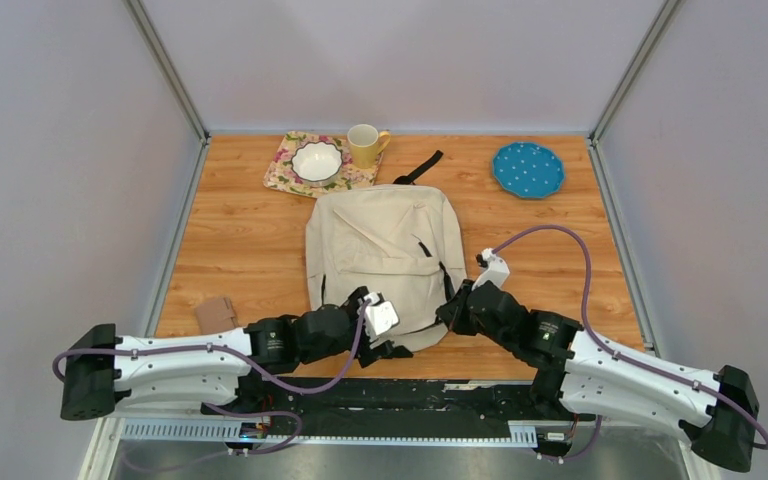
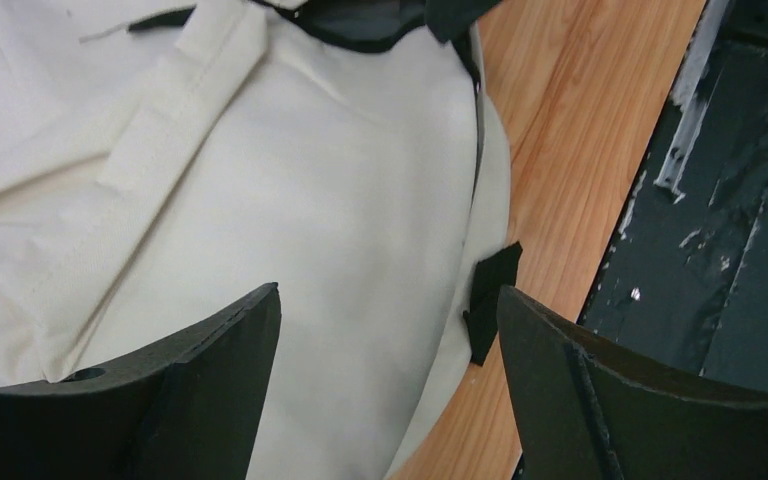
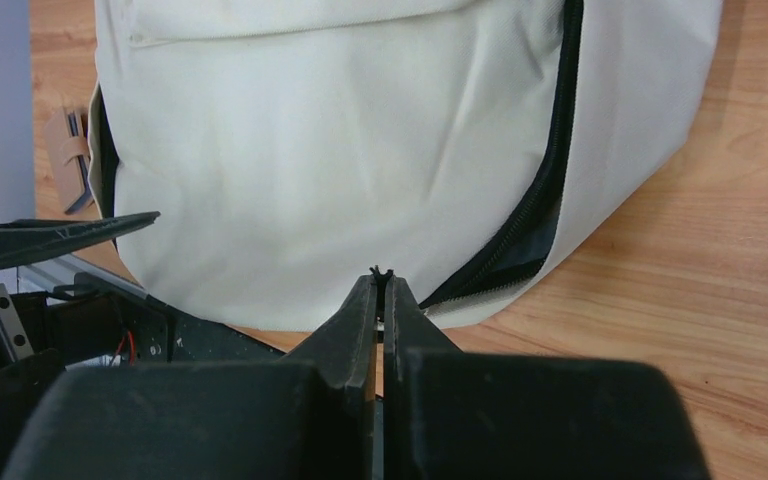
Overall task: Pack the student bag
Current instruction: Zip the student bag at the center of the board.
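Observation:
The student bag (image 1: 385, 245), a cream backpack with black straps, lies flat in the middle of the wooden table. My left gripper (image 1: 380, 322) hovers over its near edge. In the left wrist view that gripper (image 2: 389, 290) is open above cream fabric (image 2: 310, 200), with a black tab (image 2: 490, 295) just inside its right finger. My right gripper (image 1: 448, 312) is at the bag's near right corner. In the right wrist view it (image 3: 382, 275) is shut on a small black zipper pull, beside the partly open zipper (image 3: 535, 215).
At the back a floral mat (image 1: 285, 170) holds a white bowl (image 1: 317, 160), with a yellow mug (image 1: 364, 145) next to it. A blue dotted plate (image 1: 528, 168) sits back right. A small brown item (image 1: 217, 313) lies near left. Side walls border the table.

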Controlling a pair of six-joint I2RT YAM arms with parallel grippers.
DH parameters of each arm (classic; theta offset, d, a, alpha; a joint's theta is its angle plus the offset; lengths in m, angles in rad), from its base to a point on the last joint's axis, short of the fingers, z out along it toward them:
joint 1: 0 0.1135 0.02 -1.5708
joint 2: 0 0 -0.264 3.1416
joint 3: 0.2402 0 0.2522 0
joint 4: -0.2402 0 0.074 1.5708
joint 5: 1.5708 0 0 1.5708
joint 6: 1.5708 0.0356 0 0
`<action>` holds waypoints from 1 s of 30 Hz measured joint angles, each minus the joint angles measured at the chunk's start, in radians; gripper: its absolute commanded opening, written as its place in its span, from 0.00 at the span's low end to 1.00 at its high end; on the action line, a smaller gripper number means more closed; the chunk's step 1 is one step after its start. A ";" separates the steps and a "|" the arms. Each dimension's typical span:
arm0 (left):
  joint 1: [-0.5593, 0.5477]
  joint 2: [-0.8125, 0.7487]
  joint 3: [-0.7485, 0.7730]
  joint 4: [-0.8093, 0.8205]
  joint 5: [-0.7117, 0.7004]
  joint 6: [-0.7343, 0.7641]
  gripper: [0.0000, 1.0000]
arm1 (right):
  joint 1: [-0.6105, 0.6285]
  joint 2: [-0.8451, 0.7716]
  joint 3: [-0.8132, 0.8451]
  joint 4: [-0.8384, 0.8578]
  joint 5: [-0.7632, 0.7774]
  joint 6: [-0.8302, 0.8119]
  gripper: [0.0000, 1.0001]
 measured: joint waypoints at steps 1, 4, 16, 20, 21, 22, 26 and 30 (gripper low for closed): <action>0.000 0.014 0.018 0.013 0.003 0.001 0.88 | 0.000 0.001 -0.003 0.003 -0.009 -0.003 0.00; 0.000 0.078 0.072 0.043 0.015 0.009 0.88 | 0.000 -0.002 -0.009 0.013 -0.025 -0.011 0.00; 0.003 0.399 0.189 0.066 0.141 0.030 0.81 | 0.000 -0.133 -0.029 -0.012 -0.012 -0.022 0.00; 0.003 0.436 0.213 0.068 0.143 0.037 0.32 | -0.001 -0.162 -0.046 -0.038 -0.011 -0.026 0.00; 0.004 0.445 0.220 0.068 0.131 0.047 0.14 | -0.001 -0.164 -0.046 -0.045 -0.009 -0.026 0.00; 0.008 0.449 0.223 0.067 0.123 0.045 0.07 | -0.001 -0.167 -0.046 -0.058 -0.003 -0.024 0.00; 0.014 0.454 0.226 0.068 0.106 0.048 0.00 | -0.001 -0.172 -0.054 -0.115 0.045 0.026 0.00; 0.014 0.452 0.223 0.068 0.104 0.039 0.00 | -0.004 -0.210 -0.090 -0.151 0.099 0.082 0.00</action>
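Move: From the left hand, open over the bag's near end, the closed zip edge lies about 6 cm right, 1 cm ahead and 3 cm below. The zip pull is some 10 cm right, 2 cm ahead and 1 cm below it; the black tab, 4 cm back, 5 cm right and 6 cm below. For the right hand, holding the pull, the open zip's bend is about 4 cm right, 3 cm ahead and 2 cm lower. Hopping about 6 cm to the right, the left hand first lifts a couple of centimetres, then sinks about 5 cm onto the bag's edge just behind the zip pull and shuts its fingers, pinching the closed zip edge. The right hand keeps its grip on the pull, rises slightly, then draws it some 4 cm right along the zip, away from the left fingers' spot, while sinking about 3 cm. ##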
